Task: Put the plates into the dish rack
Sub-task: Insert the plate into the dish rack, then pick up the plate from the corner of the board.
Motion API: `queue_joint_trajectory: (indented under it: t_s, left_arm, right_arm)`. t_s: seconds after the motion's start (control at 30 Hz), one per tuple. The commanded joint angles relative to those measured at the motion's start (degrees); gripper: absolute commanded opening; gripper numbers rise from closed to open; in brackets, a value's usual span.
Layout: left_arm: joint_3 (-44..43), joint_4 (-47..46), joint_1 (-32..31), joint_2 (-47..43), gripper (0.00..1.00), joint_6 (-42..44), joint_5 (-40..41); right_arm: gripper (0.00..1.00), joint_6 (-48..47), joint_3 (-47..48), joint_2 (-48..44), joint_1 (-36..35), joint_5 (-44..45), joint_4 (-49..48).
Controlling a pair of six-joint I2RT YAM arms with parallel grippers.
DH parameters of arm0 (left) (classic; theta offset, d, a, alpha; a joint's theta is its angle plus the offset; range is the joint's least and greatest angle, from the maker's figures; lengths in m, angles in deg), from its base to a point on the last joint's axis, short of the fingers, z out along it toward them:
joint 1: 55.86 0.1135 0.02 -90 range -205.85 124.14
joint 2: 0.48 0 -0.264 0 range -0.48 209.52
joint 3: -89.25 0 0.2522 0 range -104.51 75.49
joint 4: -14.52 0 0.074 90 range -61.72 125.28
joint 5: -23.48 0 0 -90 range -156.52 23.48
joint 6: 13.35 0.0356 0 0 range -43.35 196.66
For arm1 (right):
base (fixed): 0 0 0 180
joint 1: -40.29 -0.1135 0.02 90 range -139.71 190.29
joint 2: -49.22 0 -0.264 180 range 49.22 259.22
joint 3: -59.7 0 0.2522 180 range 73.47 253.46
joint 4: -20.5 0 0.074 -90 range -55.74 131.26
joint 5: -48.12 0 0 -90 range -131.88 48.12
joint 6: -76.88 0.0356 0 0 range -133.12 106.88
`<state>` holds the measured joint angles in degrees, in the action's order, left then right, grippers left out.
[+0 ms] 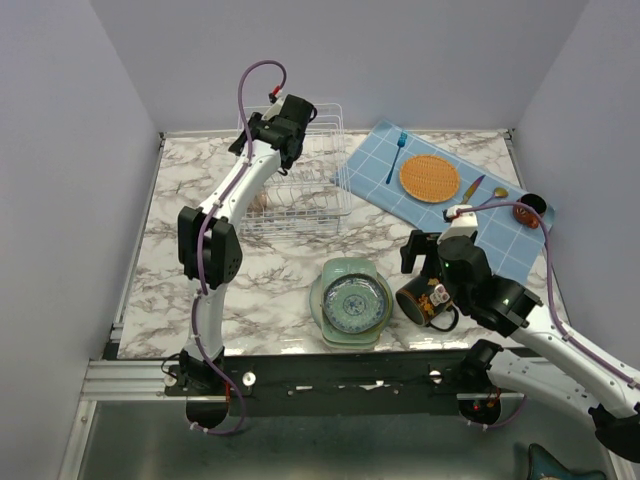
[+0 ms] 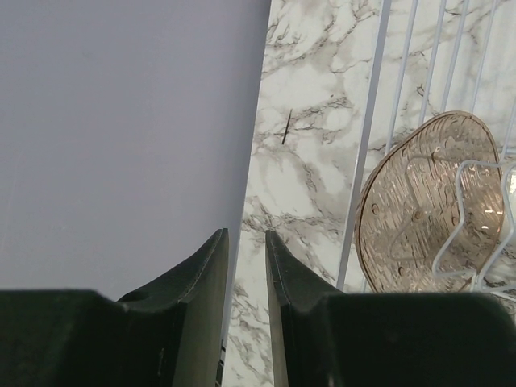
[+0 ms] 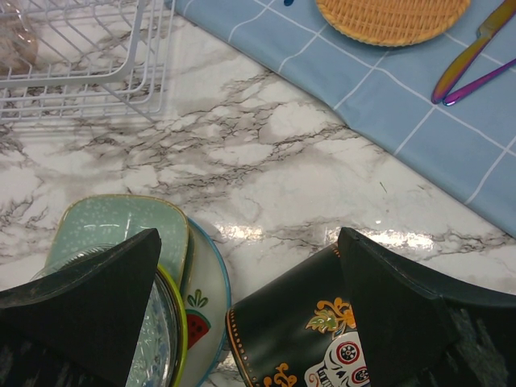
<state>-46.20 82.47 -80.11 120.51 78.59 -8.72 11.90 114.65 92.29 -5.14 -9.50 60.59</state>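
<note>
The white wire dish rack (image 1: 300, 200) stands at the back left; it also shows in the left wrist view (image 2: 367, 137) and the right wrist view (image 3: 121, 56). A brownish plate (image 2: 419, 210) stands on edge among its prongs. My left gripper (image 2: 247, 242) hangs above the rack's left end (image 1: 280, 148), jaws narrowly apart and empty. The other plates are stacked at the front centre (image 1: 350, 300): mint-green rounded-square (image 3: 121, 226), watermelon (image 3: 205, 298), yellow rim (image 3: 173, 322), teal-patterned on top. My right gripper (image 3: 250, 238) is wide open beside the stack, over the mug.
A black decorated mug (image 3: 298, 339) lies on its side right of the plate stack, below my right gripper. A blue checked cloth (image 3: 403, 105) at the back right carries an orange woven mat (image 3: 387, 16) and cutlery (image 3: 468, 56). Grey walls enclose the table.
</note>
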Motion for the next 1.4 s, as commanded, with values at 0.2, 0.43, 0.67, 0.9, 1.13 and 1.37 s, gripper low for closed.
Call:
queue_joint_trajectory:
  t_s: [0.2,0.43,0.67,0.9,1.13,1.37]
  left_arm:
    - [3.7,-2.8,0.1,-9.6,0.34,-5.7,-10.8]
    - [25.9,-17.1,0.1,-28.6,0.59,-10.4,-26.6]
    - [34.9,-20.7,0.1,-35.6,0.99,-11.4,-33.5]
    - [46.5,-27.1,0.1,-44.7,0.99,-16.0,-44.4]
    - [54.9,-30.4,-0.3,-49.9,0.99,-18.9,-48.0]
    - [57.5,-31.0,-0.4,-50.4,0.99,-19.4,-48.3]
  right_arm:
    - [1.0,-0.9,2.2,5.9,-0.4,-2.1,1.1]
    - [0.97,-3.7,3.4,13.0,-0.3,-11.0,0.6]
    - [0.81,-6.0,3.3,14.8,-0.3,-16.6,0.7]
    - [0.66,-6.6,3.1,14.5,-0.4,-23.2,1.6]
    - [0.63,-7.3,2.8,15.0,-0.7,-28.3,1.7]
    - [0.55,-7.3,2.0,16.5,-1.0,-30.1,1.9]
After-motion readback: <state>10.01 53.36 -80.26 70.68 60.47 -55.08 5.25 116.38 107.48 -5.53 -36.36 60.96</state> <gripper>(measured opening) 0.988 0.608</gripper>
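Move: The next piece to fetch, the blue-patterned plate on top of the stack, lies about 32 cm back, 23 cm right and 20 cm below my left hand. From my right hand it is some 11 cm left, 8 cm back and 15 cm down. The mug lies about 14 cm to the right of that plate, nearly level with it. The amber plate already stands in the rack, about 4 cm back, 3 cm right and 14 cm below my left hand. I draw my left hand off the amber plate, back about 13 cm and right 8 cm towards the stack, rising over the rack before sinking again, rolling its left side down some 50 degrees and opening the fingers wide. Meanwhile my right hand slides left and down, about 7 cm each, to the top plate's right side, turning counter-clockwise, tipping down and partly closing. ##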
